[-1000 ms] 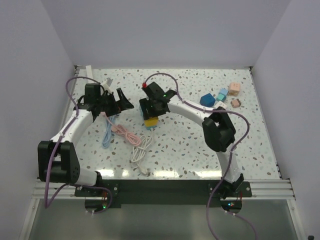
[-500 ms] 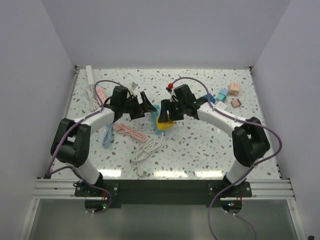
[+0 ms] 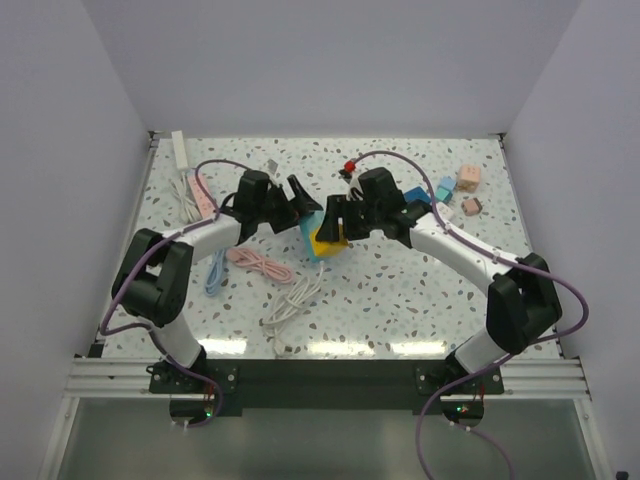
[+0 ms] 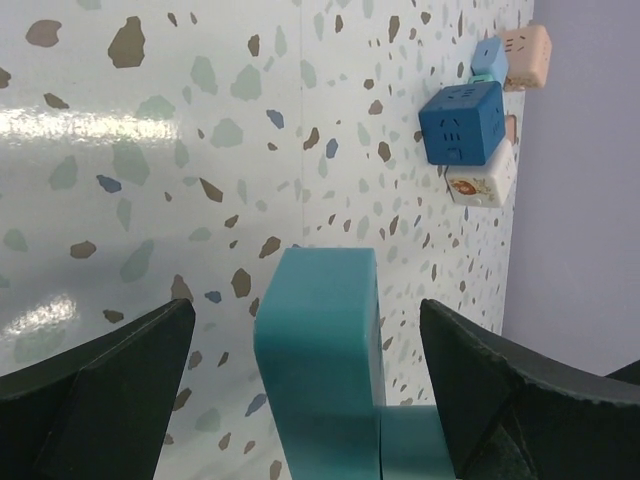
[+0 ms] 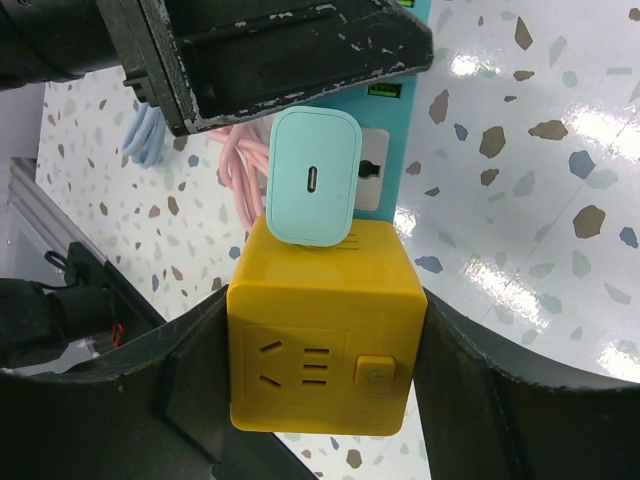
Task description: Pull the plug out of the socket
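A yellow cube socket [image 5: 320,300] is clamped between my right gripper's [image 5: 325,365] fingers, lifted near the table's middle [image 3: 326,240]. A mint-green plug [image 5: 313,178] with a small port on its face sits plugged into the cube's upper side. Behind it lies a teal body with a white socket face [image 5: 372,170]. My left gripper [image 3: 303,203] is open and faces the cube from the left. In the left wrist view a teal block [image 4: 320,380] stands between its spread fingers [image 4: 120,370], touching neither. One left finger [image 5: 270,50] reaches over the plug.
Pink [image 3: 255,265], white [image 3: 288,300] and blue [image 3: 215,270] cables lie front left. A white power strip [image 3: 180,150] and a pink one [image 3: 200,187] are at the back left. Blue [image 4: 460,122], white [image 4: 482,182] and pink [image 4: 525,55] cubes sit back right.
The right gripper has carried the yellow socket up and to the right. The left gripper has swung right toward it, and its open fingers now straddle the teal block.
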You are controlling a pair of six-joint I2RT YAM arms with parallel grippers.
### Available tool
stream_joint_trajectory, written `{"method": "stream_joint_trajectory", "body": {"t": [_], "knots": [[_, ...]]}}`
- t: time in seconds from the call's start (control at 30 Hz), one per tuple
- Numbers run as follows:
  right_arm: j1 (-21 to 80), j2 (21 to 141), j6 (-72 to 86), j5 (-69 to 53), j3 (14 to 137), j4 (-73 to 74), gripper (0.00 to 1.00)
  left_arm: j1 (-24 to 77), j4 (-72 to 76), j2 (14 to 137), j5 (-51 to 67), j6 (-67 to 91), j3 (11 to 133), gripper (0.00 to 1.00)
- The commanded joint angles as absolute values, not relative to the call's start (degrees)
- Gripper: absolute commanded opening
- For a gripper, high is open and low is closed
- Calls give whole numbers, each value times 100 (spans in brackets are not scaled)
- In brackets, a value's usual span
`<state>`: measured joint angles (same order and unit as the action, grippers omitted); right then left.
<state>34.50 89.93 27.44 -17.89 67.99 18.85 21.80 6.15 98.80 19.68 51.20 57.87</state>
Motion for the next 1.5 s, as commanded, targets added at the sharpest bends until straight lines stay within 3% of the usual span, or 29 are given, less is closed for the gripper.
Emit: {"method": "stream_joint_trajectory", "body": {"t": [0.0,0.1,0.2,0.23,0.4,0.43,0.53,0.63,1.1,1.2,1.47], "knots": [[3454,8640,2883,-2083,6864,1283,0,2399,1195,9949,1950,5440,5880,100],[3454,8622,2883,-2004,6812,1213,0,2583,1441,9993,2030,5642,5959,100],[3454,8561,2883,-1864,6777,1108,0,2689,1503,10019,2126,5678,6012,85],[3454,8526,2909,-1741,6750,1020,0,2698,1529,10054,2179,5686,5994,71],[3454,8289,2971,-1477,6645,888,0,2698,1810,10064,2346,5801,5679,35],[3445,8271,2979,-1450,6636,879,0,2698,1828,10063,2364,5809,5643,21],[3384,8235,3058,-1476,6627,879,0,2698,1907,10081,2417,5748,5546,5],[3314,8165,3085,-1555,6679,1010,0,2689,2013,10107,2444,5556,5484,0],[2426,7568,1706,-2329,7392,3911,0,1907,949,10521,2294,3867,6029,0],[2408,7358,1748,-1926,7286,3903,0,1890,958,10477,2425,3902,6117,0],[1864,8067,2460,1246,7470,4122,0,1899,1310,9915,3014,4316,6231,0]]}}
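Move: The left hand, fingers wide open, is at the far end of the raised teal socket. The socket's middle is about 3 cm back, 4 cm to its right and 1 cm lower; the yellow plug on it is some 6 cm back and 6 cm right. The right hand already grips that plug, with the socket's middle about 3 cm ahead, 3 cm left and 3 cm below. The blue plug lies roughly 16 cm ahead of the right hand, 21 cm right and 10 cm down. Rightward first goes the left hand, about 4 cm, closing on the far end of the teal socket while the right hand keeps its grip on the yellow plug, drifting only slightly right. Then they part: the left drags the socket left and some 7 cm down, then eases up a little; the right carries the plug right about 12 cm, rising, then dipping, and turning clockwise some 20 degrees towards the blue plug. ##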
